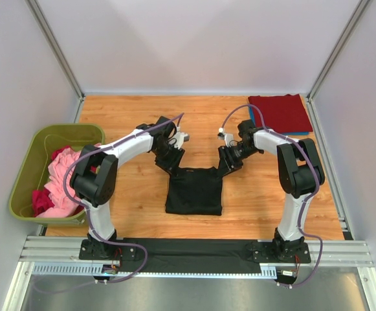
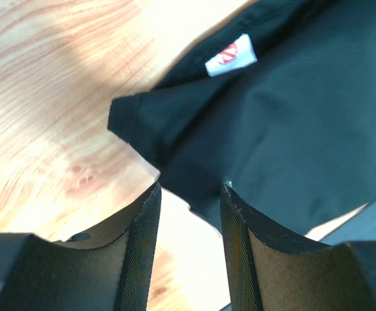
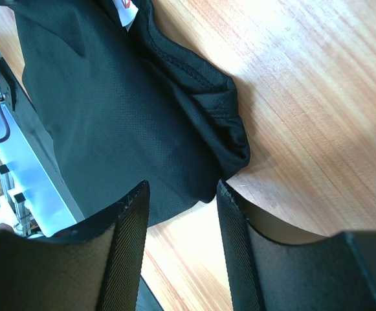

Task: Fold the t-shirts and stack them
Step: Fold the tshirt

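Observation:
A black t-shirt lies folded on the wooden table, its white neck label showing in the left wrist view. My left gripper hovers at the shirt's far left corner, open, nothing between its fingers; the cloth lies just beyond the tips. My right gripper stands open at the far right corner, where the bunched edge lies ahead of its fingers. A dark red t-shirt lies folded at the back right on a blue one. Pink and magenta shirts fill the bin.
The olive-green plastic bin sits on the table at its left edge. Walls enclose the table on three sides. A metal rail with the arm bases runs along the near edge.

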`<move>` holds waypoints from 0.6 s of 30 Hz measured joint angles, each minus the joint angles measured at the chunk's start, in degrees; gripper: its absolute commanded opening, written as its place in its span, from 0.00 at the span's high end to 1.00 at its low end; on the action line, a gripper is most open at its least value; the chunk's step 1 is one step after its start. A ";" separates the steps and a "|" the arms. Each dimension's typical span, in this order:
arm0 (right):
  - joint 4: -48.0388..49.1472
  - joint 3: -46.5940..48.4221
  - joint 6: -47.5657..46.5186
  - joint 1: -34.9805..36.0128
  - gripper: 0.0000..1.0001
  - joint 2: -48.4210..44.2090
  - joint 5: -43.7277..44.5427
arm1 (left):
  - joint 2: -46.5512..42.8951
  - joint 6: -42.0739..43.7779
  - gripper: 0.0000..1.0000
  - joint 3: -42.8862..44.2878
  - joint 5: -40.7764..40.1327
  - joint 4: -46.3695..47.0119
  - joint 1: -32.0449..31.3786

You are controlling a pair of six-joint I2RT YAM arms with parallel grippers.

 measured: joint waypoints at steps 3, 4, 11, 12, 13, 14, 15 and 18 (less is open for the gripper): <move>0.13 0.00 0.02 0.02 0.55 0.00 0.07 | 2.29 -0.02 0.51 0.00 -0.17 0.57 0.00; 0.22 -0.02 0.02 0.02 0.56 0.00 0.09 | 2.84 -0.02 0.51 0.00 -0.15 0.72 0.00; 0.48 0.00 0.11 0.42 0.56 0.00 1.11 | 4.76 -0.11 0.64 0.66 -0.33 0.90 0.00; 0.55 0.00 0.13 0.59 0.59 0.00 1.38 | 4.85 -0.13 0.69 0.70 -0.31 0.94 0.00; 0.68 0.00 0.20 0.79 0.61 0.00 1.75 | 4.92 -0.22 0.75 0.79 -0.26 0.92 0.00; 0.85 0.00 0.33 1.01 0.69 0.00 2.05 | 4.98 -0.22 0.86 0.98 -0.15 0.94 0.00; 1.05 -0.02 0.35 1.14 0.75 0.00 2.34 | 5.01 -0.46 0.91 1.11 -0.07 0.96 0.00; 1.84 -0.02 1.38 1.40 0.97 -0.09 3.80 | 5.01 -0.90 1.00 1.42 0.04 0.94 0.00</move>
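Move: The left hand hovers some 3 cm above the black t-shirt's far left corner. The collar tag lies about 5 cm to its right and 1 cm farther out, and the folded shirt's middle about 6 cm back and 7 cm right. The right hand is beside the far right corner, which lies about 1 cm ahead, 1 cm left and 1 cm below; from there the red stack sits some 20 cm ahead and 18 cm right. The left fingers pinch the t-shirt's far left corner: that hand sinks about 2.5 cm onto the cloth, then shuts from half open while holding nearly in place. At the far right corner the right hand stays almost put, easing down under 1 cm, and its fingers close later, most of the way, around the cloth edge. ##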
